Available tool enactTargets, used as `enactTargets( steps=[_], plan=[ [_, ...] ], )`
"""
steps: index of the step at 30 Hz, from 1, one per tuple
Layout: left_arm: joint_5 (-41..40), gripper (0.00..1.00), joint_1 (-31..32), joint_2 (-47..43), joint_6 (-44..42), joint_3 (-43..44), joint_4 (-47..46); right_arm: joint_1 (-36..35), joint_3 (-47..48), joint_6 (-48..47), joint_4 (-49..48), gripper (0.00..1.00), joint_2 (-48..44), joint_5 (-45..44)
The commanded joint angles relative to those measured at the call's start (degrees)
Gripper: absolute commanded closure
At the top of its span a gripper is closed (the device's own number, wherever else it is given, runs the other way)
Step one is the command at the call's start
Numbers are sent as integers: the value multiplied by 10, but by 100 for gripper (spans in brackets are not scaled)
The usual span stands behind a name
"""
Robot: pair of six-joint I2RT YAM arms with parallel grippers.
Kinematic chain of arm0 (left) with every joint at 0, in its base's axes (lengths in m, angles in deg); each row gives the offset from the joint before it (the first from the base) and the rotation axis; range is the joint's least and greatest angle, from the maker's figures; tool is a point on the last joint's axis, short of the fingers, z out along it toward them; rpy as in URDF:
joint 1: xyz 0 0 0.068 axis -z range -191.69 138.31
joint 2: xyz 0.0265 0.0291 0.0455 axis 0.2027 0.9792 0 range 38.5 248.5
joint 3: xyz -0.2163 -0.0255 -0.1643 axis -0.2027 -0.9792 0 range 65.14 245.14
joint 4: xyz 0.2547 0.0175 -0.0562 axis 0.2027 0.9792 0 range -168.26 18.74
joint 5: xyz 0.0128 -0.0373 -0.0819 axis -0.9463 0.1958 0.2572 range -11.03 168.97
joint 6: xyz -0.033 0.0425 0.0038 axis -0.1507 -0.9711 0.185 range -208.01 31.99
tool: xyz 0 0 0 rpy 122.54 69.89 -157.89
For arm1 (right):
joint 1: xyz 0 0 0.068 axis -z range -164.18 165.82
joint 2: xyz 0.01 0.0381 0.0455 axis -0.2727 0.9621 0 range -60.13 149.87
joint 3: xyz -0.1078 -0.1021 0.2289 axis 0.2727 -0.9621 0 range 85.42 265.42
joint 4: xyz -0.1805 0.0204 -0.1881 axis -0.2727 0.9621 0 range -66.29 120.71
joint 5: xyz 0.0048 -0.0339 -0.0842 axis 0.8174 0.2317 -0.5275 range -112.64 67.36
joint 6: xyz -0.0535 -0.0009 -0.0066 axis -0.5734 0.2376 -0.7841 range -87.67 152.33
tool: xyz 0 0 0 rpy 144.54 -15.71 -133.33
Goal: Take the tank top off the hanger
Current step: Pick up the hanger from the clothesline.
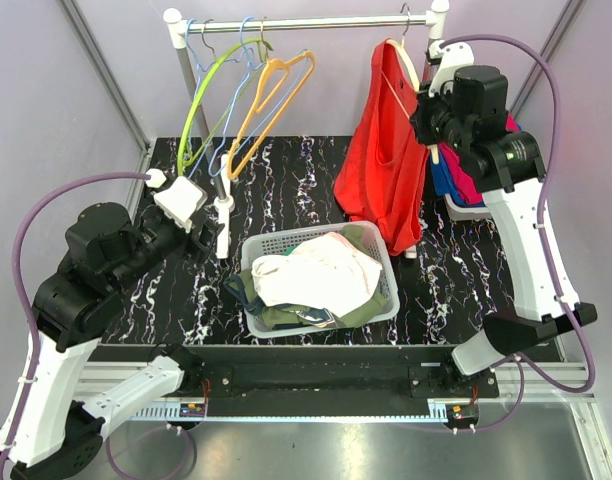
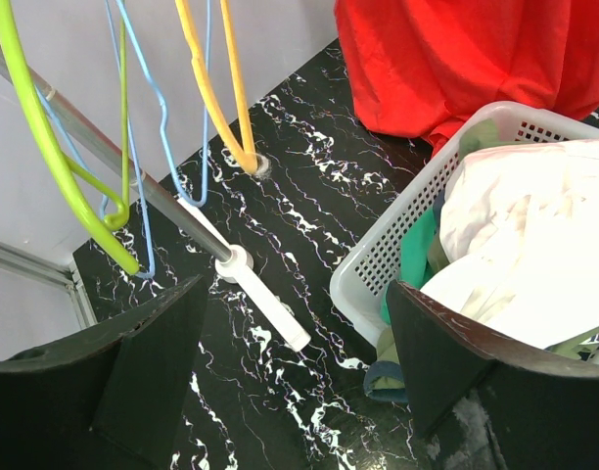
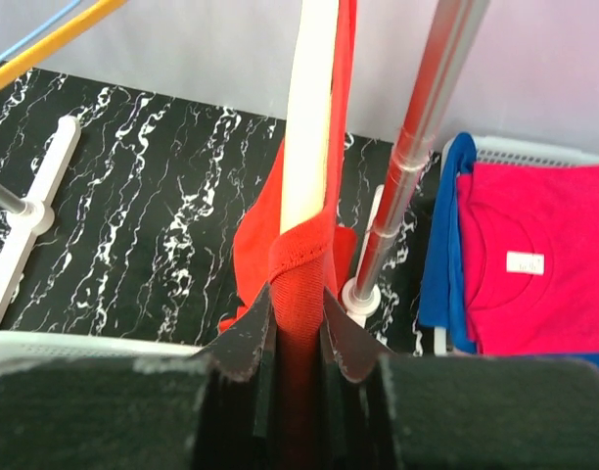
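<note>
The red tank top (image 1: 384,165) hangs from a cream hanger (image 1: 410,66) at the right end of the rail. My right gripper (image 1: 432,108) is up beside the hanger's right arm. In the right wrist view the gripper (image 3: 298,328) is shut on the red strap (image 3: 299,266), where it loops over the cream hanger arm (image 3: 310,117). My left gripper (image 1: 208,232) hovers high over the table, left of the basket. Its jaws (image 2: 295,294) stand wide open with nothing between them.
A white basket (image 1: 259,246) of mixed clothes sits at table centre. Empty green, blue and orange hangers (image 1: 268,98) hang at the rail's left end. The rack's white foot (image 2: 265,304) lies under the left gripper. Pink and blue garments (image 3: 534,264) lie in a bin behind the rack's right post (image 3: 417,147).
</note>
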Motion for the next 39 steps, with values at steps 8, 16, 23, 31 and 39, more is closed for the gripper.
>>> enactTargets(
  steps=[8, 16, 23, 31, 39],
  plan=[
    [5, 20, -9, -1, 7, 11, -24, 3, 74, -33, -145, 100, 23, 9],
    [12, 20, -13, 1, 10, 16, -24, 3, -21, 21, -89, 100, -63, 72],
    [30, 20, -17, 8, 17, 37, -22, 3, -150, 72, -28, 100, -158, 163],
    [44, 20, -24, 12, 21, 41, -18, 2, -183, 56, -11, 100, -211, 190],
    [56, 20, -31, 11, 28, 47, -15, 3, -84, 48, -5, 100, -155, 153]
  ],
)
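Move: The right hand already grips the red tank top's strap at the near end of the white hanger, whose hook sits on the rod about 17 cm ahead, 2 cm to the left and 15 cm higher. The tank top's middle hangs 5 cm ahead, 8 cm left and well below; the rack's right post is some 14 cm ahead, 5 cm right. The basket lies about 15 cm back, 15 cm left, low down. From the left hand, the hook is roughly 36 cm ahead, 30 cm right and 18 cm up. Keeping its pinch on the strap and hanger end, the right hand first eases about 2 cm farther forward towards the rod and slightly up, with the hook still over the rod. It then turns back and pulls the hanger quickly towards the robot by some 12 cm, sinking 2 to 3 cm as the wrist swings about 15 degrees counter-clockwise and its left side rises. ##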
